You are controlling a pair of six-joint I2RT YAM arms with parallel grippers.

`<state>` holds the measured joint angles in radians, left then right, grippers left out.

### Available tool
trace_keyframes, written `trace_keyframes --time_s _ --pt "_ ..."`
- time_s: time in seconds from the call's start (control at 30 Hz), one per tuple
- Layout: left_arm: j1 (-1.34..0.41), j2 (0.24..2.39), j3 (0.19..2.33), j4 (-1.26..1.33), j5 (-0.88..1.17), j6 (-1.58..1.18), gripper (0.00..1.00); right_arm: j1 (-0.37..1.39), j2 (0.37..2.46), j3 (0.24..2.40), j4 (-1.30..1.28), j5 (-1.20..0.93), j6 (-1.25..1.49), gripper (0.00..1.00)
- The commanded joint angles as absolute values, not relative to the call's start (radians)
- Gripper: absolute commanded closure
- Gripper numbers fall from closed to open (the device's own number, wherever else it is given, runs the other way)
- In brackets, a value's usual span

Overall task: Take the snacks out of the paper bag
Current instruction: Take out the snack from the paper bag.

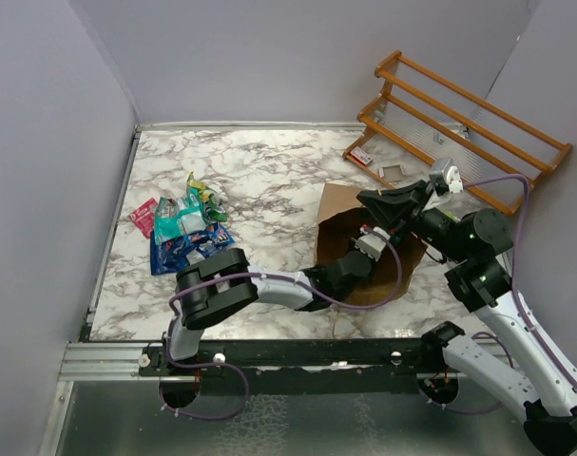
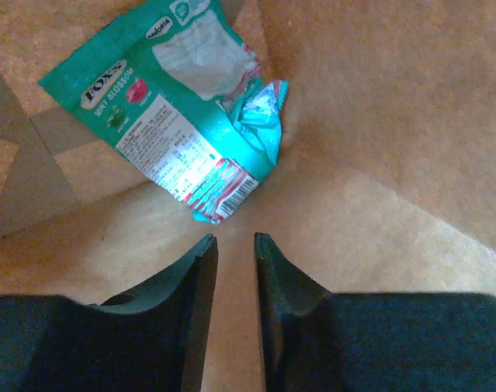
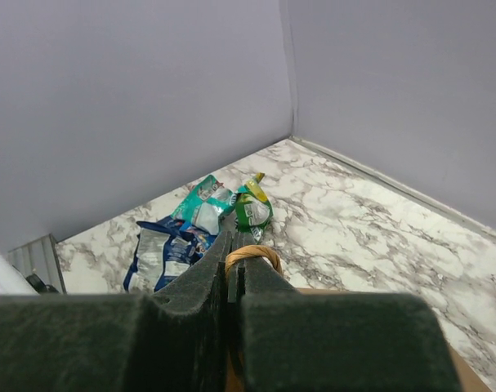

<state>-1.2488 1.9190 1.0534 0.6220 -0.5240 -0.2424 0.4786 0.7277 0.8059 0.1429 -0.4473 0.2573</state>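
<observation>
The brown paper bag (image 1: 337, 207) lies on the marble table, its mouth towards the arms. My left gripper (image 2: 235, 239) is inside it, open by a narrow gap with only the bag floor (image 2: 378, 122) between the fingers. Just beyond the fingertips lies a green mint packet (image 2: 174, 106), untouched. My right gripper (image 3: 235, 245) is shut on the bag's twisted paper handle (image 3: 253, 254) and holds the bag's upper side up. Other snacks lie in a pile at the left: a blue packet (image 1: 183, 249), a teal one (image 1: 174, 220), a green one (image 1: 204, 199) and a small red-pink one (image 1: 144, 217).
A wooden slatted rack (image 1: 459, 123) leans at the back right corner, with a small red and white item (image 1: 361, 156) at its foot. Grey walls close the table on the left, back and right. A metal rail (image 1: 107, 359) runs along the near edge.
</observation>
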Motion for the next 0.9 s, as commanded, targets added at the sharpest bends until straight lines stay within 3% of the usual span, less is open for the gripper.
trace_keyframes --time_s 0.0,0.13,0.33,0.6,0.87 --pt "-1.223 1.974 1.110 0.709 -0.553 -0.225 0.71 0.485 0.713 0.810 0.166 -0.465 0.260 0.98" --pt "-1.208 2.023 1.141 0.749 -0.553 -0.198 0.67 0.483 0.714 0.816 0.162 -0.453 0.266 0.98" --pt "-1.193 2.096 1.222 0.718 -0.578 -0.175 0.45 0.484 0.715 0.817 0.158 -0.449 0.266 0.98" --pt "-1.192 2.099 1.256 0.671 -0.611 -0.163 0.40 0.484 0.710 0.821 0.137 -0.412 0.264 0.98" --pt "-1.203 2.038 1.312 0.348 -0.679 -0.420 0.39 0.484 0.701 0.810 0.109 -0.304 0.262 0.98"
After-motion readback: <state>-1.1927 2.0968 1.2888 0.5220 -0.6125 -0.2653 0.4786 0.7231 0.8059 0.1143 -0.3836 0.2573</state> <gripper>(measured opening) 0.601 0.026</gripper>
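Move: The teal mint pouch lies loose near the bottom of the paper bag, about 13 cm ahead of the left hand, 6 cm to its right and some 6 cm below. The bag's twine handle is roughly 10 cm to the left of the left hand, 2 cm back and 26 cm above, pinched in the right gripper. From the right hand the pouch lies about 12 cm ahead, 15 cm to the right and 31 cm down. The teal pouch is what the left hand closes in on inside the bag: it reaches forward about 5 cm, edging some 2 cm to the right and a little down, quickly at first and then easing nearly to a stop. The fingers spread from about a quarter to over half open, and the wrist turns a little counter-clockwise. The right gripper stays shut on the handle, almost still. ##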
